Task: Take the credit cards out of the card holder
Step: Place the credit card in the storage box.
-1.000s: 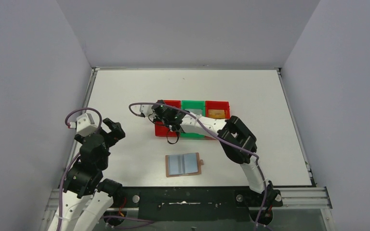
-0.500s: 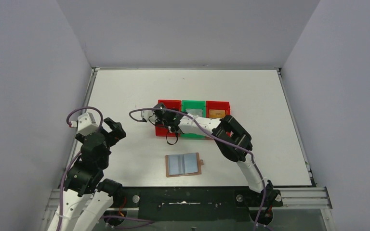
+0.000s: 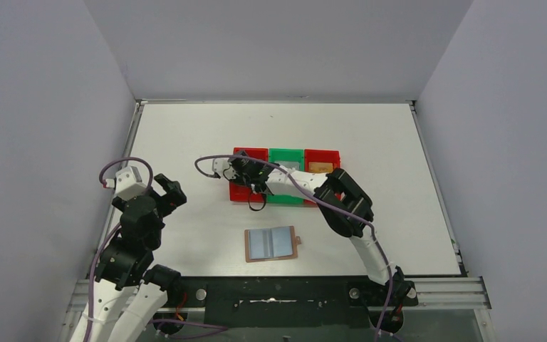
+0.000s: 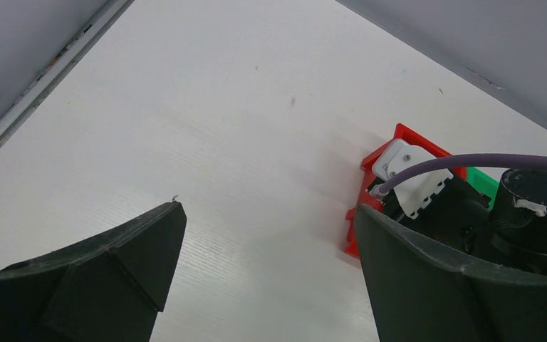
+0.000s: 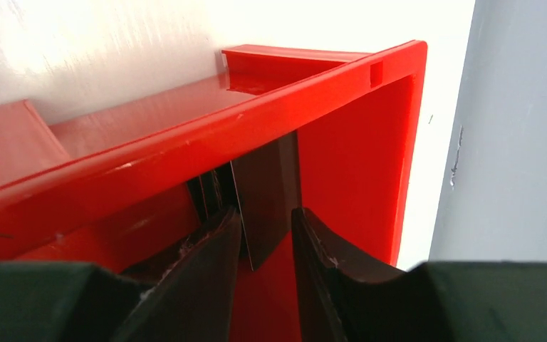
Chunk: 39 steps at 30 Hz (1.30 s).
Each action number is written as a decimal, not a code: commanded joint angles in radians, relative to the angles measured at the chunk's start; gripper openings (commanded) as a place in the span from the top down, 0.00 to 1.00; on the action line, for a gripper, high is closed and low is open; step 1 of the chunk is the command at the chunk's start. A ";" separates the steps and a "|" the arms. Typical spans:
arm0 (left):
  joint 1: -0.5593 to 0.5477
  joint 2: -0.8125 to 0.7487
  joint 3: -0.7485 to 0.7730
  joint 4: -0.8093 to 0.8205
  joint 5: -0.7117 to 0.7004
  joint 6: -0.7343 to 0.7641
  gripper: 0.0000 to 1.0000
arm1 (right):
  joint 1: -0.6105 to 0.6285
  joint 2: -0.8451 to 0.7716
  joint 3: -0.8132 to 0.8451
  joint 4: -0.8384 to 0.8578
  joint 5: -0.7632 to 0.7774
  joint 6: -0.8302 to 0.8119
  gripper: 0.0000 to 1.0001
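Observation:
The tan card holder [image 3: 272, 244] lies open on the table near the front, its grey-blue lining up; I cannot tell whether any card is in its slots. My right gripper [image 3: 246, 174] reaches down into the left red bin [image 3: 248, 191]. In the right wrist view a black credit card [image 5: 271, 192] stands on edge between the fingers of the right gripper [image 5: 265, 214]. It leans against the left finger, and a gap shows to the right finger. My left gripper [image 3: 169, 192] is open and empty above the table at the left, as the left wrist view [image 4: 271, 214] shows.
A green bin [image 3: 285, 155] and a second red bin [image 3: 322, 158] stand in a row with the left red bin. A gold-tan card [image 3: 320, 168] lies in the right red bin. The right wrist [image 4: 470, 206] and the red bin's corner [image 4: 370, 160] show in the left wrist view.
The right gripper has shifted slightly back and right over the left red bin. The left arm and the card holder have not moved.

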 commanded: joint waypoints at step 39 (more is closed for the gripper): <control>0.007 0.160 0.006 0.050 0.143 0.045 0.09 | -0.016 -0.742 -0.622 0.153 -0.081 1.369 0.37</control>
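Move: My right fingertips are down inside the left red compartment of the storage box, with the black credit card between them, about 1 cm ahead and 2 cm below. The silver cards lie level with me and some 13 cm to the right, the gold cards about 25 cm to the right, both about 3 cm lower. The card holder is roughly 23 cm back, 9 cm right and 4 cm below. From my left hand the black card is about 19 cm ahead, 20 cm right and 20 cm below. I open my right fingers wider to free the black card. Then I lift them out of the red compartment, rising about 12 cm before dipping slightly, while swinging back some 9 cm and right 5 towards the card holder. The wrist rolls its left side up some 50 degrees and turns clockwise. My empty, open left hand sinks about 2 cm, easing right. ##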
